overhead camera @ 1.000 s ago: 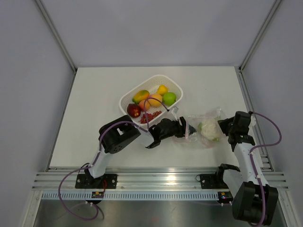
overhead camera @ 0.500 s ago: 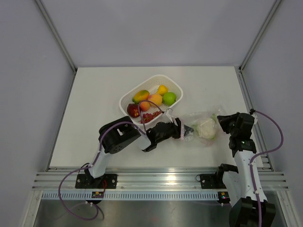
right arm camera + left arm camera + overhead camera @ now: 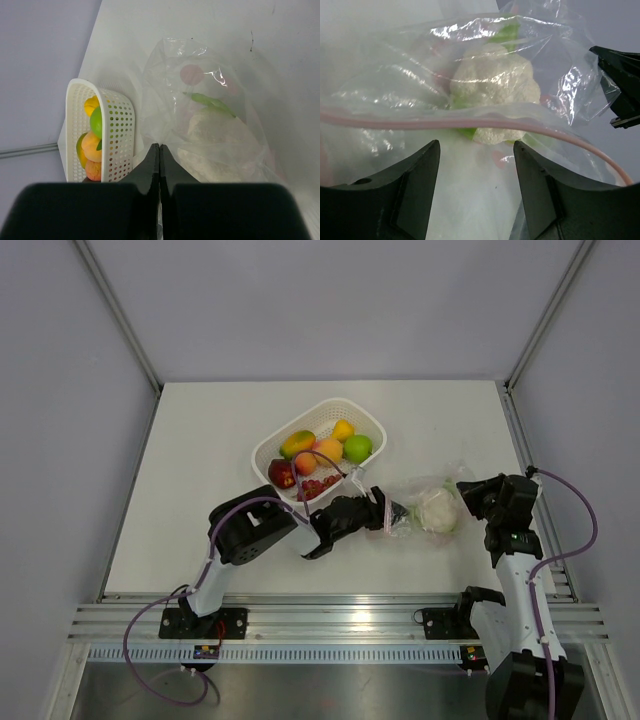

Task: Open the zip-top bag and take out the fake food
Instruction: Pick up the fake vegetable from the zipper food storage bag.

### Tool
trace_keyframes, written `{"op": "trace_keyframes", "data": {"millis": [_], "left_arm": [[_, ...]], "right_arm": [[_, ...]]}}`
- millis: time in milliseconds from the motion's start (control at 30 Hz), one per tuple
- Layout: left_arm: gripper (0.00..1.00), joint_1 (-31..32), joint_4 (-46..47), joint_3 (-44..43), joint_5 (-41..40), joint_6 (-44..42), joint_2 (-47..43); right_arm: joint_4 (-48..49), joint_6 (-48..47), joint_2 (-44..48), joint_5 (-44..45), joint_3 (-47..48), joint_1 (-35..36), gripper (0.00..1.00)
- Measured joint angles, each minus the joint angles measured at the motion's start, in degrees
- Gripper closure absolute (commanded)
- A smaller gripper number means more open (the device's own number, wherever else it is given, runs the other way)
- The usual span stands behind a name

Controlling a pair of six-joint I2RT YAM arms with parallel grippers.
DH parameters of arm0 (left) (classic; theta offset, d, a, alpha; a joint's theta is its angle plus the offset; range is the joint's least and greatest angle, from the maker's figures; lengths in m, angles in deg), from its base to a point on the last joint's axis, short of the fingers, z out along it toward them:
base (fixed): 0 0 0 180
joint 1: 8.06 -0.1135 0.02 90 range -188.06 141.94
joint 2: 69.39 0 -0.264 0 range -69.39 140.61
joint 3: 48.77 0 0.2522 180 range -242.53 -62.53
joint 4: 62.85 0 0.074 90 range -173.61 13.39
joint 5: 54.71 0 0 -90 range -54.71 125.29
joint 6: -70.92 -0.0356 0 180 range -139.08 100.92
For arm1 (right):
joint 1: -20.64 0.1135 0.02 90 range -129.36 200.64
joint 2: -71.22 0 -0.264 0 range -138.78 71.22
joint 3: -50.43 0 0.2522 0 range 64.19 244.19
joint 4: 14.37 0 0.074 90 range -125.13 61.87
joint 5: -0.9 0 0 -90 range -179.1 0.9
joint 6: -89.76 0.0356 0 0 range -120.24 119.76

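The clear zip-top bag (image 3: 420, 512) lies on the table right of the basket, and its pink zip strip (image 3: 470, 123) crosses just ahead of my left fingers. Inside it sits one piece of fake food, a white cauliflower (image 3: 437, 510) with green leaves (image 3: 210, 101). My left gripper (image 3: 386, 512) is open at the bag's zip end, with thin film lying between its fingers (image 3: 420, 190). On the bag's far end, my right gripper (image 3: 159, 148) is shut, pinching a fold of the plastic. More fake food, apples and orange and yellow pieces (image 3: 328, 450), lies in the basket.
The white perforated basket (image 3: 372, 423) stands just behind and left of the bag, close to my left arm. It shows in the right wrist view as the basket (image 3: 114, 131) beside the bag. Metal frame rails run along both table sides and the near edge.
My right gripper has risen a little with the bag's end. My left gripper pulled back a little to the left and its jaws widened slightly.
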Motion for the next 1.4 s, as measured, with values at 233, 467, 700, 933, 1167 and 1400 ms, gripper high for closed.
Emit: {"op": "trace_keyframes", "data": {"millis": [233, 467, 700, 933, 1167, 1400], "left_arm": [[0.40, 0.00, -5.64, -5.27, 0.02, -0.72, 0.02], [0.44, 0.00, -13.77, -7.30, -0.98, -1.88, 0.02], [0.45, 0.00, -17.92, -7.34, -1.73, -2.16, 0.02], [0.42, 0.11, -18.49, -8.70, -2.19, -3.52, 0.02], [0.60, 0.37, -19.61, -12.31, -2.43, -4.63, 0.02], [0.62, 0.42, -20.37, -13.07, -2.32, -4.92, 1.01]], "right_arm": [[0.00, -1.01, -0.98, 0.02, 0.00, 0.02, 1.00], [-0.04, -1.68, -1.70, 0.09, 0.00, 0.02, 1.00], [-0.04, -1.84, -1.90, 0.20, 0.00, 0.00, 1.00], [-0.02, -1.86, -2.40, 0.20, 0.00, 0.00, 1.00], [-0.02, -1.86, -3.13, 0.22, 0.00, 0.00, 1.00], [-0.04, -1.86, -3.32, 0.70, 0.00, 0.00, 1.00]]}}
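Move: The left hand is at the bag's mouth, its open fingers just under the pink zip rim. The cauliflower inside lies about 10 cm to its right, level with it in reach and some 3 cm lower; the bag's pinched corner is about 15 cm right, 3 cm farther out and 6 cm higher, and the basket's middle 17 cm left and 13 cm farther out. From the right hand, the cauliflower is roughly 5 cm left, 3 cm back and 9 cm below. The left hand works its way under the zip rim towards the cauliflower, ending about 3.5 cm farther right and forward: it lifts a centimetre, dips nearly 4 cm while easing slightly back left, then rises again as it pushes on right, its left side rolling up some 10 degrees. In that last push its fingers narrow from well open to about a third open at the near leaf, while the right hand keeps its pinch on the bag and sinks gently by 1.5 cm. ##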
